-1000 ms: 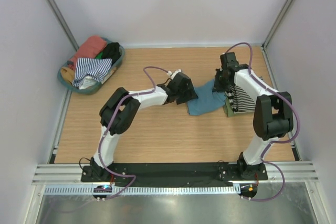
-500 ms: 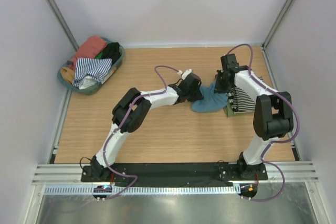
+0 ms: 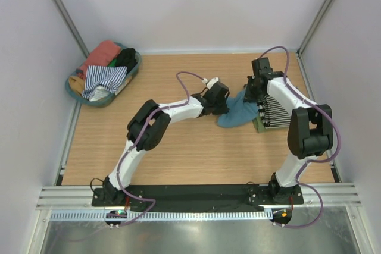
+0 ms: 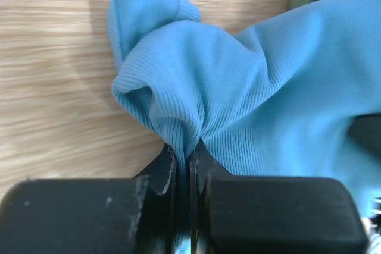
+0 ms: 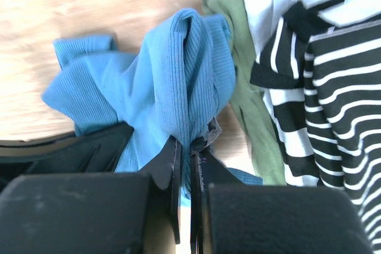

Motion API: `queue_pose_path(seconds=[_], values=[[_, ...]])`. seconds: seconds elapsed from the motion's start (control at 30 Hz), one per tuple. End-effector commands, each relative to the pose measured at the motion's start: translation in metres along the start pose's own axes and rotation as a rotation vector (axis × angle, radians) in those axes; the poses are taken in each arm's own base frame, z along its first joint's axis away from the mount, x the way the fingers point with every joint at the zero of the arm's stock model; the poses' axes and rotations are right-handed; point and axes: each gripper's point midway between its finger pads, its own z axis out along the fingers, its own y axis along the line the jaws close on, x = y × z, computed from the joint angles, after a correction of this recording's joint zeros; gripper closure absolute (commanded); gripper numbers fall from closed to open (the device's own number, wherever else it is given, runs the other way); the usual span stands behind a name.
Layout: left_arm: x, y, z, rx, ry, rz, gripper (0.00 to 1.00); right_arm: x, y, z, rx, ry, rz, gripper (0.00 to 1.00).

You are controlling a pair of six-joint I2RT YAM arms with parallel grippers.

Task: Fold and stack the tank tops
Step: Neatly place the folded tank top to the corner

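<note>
A teal blue tank top [image 3: 234, 114] lies bunched on the wooden table at right of centre. My left gripper [image 3: 221, 106] is shut on its left edge; in the left wrist view the ribbed blue cloth [image 4: 238, 99] is pinched between the jaws [image 4: 189, 159]. My right gripper [image 3: 250, 94] is shut on the far right part of the same tank top [image 5: 178, 81], a fold caught between the fingers [image 5: 190, 147]. Just right of it lie a striped tank top [image 3: 274, 110] [image 5: 333, 87] on an olive green one [image 3: 260, 125] [image 5: 250, 87].
A round teal basket [image 3: 132, 71] stands at the table's far left corner, with more tops in it: coral [image 3: 101, 53], striped [image 3: 104, 80], black and mustard. White walls close the table in on three sides.
My left gripper has moved right to the blue tank top's left edge and shut on it, bunching the cloth. The right gripper has kept its grip, shifting slightly.
</note>
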Motion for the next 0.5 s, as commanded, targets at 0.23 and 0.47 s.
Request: queue_pose_path(seconds=[0.23,0.47], values=[[-0.073,-0.041,-0.066,0.022,-0.149,0.040,1.00,-0.092,0.028,-0.063,-0.124,-0.194,0.031,0.99],[-0.100,-0.071,-0.068,0.092,-0.222,0.014,1.00,-0.124,0.021,-0.061,-0.129,-0.195,0.060,0.99]])
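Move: The stack of folded tank tops, striped one uppermost, has its middle about 10 cm to the right of the right hand, 2 cm back and some 6 cm below; its green lower-left corner is about 9 cm back and 3 cm to the right. The middle of the already held blue tank top hangs some 4 cm left of the right hand and 4 cm back. From the left hand the stack is about 18 cm right and 3 cm ahead. The blue tank top, still pinched by both hands, is hoisted up and outward beside the stack. The right hand climbs roughly 10 cm while reaching about 7 cm forward, its fingers tipping outward some 10 degrees; the left rises nearly as much but reaches only about 3 cm forward. Both grips stay shut. ##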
